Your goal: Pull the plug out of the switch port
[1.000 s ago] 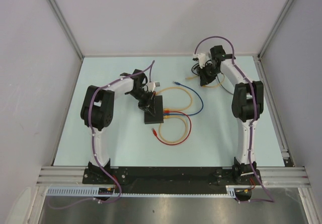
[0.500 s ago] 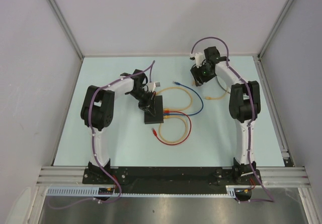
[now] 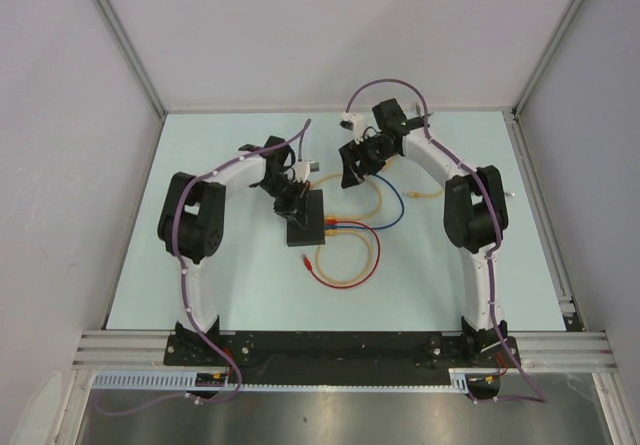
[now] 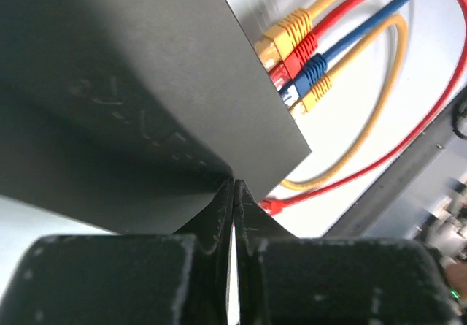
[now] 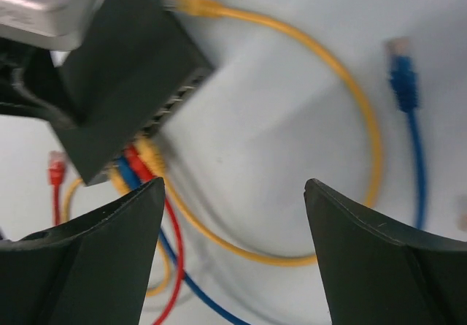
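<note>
The switch (image 3: 307,221) is a flat black box lying mid-table. Along its right edge a row of plugs (image 3: 331,228) sits in the ports: in the left wrist view a yellow plug (image 4: 288,31), a red plug (image 4: 297,53), a blue plug (image 4: 314,70) and a second yellow plug (image 4: 316,94). My left gripper (image 3: 291,205) is shut, its tips (image 4: 233,184) resting on the switch top (image 4: 146,84) with nothing between them. My right gripper (image 3: 352,168) hangs open above the cable loops to the right of the switch (image 5: 124,84), its jaws wide apart (image 5: 233,186) and empty.
Loose cable ends lie on the table: a red plug (image 3: 306,261) in front of the switch and a blue plug (image 5: 400,69) behind the yellow loop (image 3: 372,205). One yellow cable (image 5: 193,5) comes out by the switch's far corner. White walls enclose the table.
My right arm has swung left from the back right corner toward the switch, and its gripper has opened wide. The left arm and the switch have not moved.
</note>
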### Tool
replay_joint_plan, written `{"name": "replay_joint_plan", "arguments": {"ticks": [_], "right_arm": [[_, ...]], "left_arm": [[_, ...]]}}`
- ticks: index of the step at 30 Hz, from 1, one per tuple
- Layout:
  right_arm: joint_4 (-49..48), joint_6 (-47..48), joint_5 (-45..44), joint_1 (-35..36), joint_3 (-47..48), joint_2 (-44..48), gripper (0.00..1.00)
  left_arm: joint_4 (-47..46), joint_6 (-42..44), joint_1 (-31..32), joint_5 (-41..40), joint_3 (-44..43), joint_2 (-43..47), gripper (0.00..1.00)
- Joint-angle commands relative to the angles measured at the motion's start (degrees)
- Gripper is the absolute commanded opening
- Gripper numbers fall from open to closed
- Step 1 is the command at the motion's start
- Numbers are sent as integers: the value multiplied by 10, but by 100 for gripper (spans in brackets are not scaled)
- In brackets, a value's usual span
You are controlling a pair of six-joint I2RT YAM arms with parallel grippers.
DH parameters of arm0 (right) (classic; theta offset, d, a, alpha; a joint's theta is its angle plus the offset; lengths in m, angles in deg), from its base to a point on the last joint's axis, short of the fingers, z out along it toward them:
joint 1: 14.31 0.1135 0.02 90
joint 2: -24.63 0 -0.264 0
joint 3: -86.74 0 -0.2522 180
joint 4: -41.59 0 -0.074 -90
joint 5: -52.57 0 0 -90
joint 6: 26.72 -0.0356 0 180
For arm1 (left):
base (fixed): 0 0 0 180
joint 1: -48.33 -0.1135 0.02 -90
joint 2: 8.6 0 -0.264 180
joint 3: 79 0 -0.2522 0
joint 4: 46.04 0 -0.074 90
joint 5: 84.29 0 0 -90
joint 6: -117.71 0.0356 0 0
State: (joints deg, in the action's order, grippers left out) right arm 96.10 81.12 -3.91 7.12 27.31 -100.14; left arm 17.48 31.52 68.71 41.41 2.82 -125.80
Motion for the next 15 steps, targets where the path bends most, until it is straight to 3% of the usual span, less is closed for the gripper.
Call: {"name": "replay_joint_plan", "arguments": {"ticks": [1,5,8,15], "right_arm": [[11,-18,94,14,-6,27,80],[0,-55,134,9,-21,30,76],[-8,-69,153,10,-34,23,76],[-18,-79,153,35,-52,0,78]], "left_arm": [[-39,23,-12,-17,25,79,8],[-102,15,-23,-48,97,148,33],[-130,3,-25,-78,131,160,42],[-105,-30,-25,-57,91,69,44]]}}
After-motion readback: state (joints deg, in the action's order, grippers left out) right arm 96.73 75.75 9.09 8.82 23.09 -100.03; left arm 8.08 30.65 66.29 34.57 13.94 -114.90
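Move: The nearest-to-free plug, the farthest yellow plug in the switch's right side, lies about 9 cm back, 7 cm left and 6 cm below the right hand; the red plug sits next to it, some 2 cm farther back. The shut left fingertips are at the switch's top, its middle 3 cm ahead, 1 cm right and 2 cm down. The yellow plug is 3 cm ahead, 8 cm right and 1 cm below the left hand. Right hand, open, goes 6 cm back-left towards the yellow plug; left opens partway, shifting 3 cm left. ##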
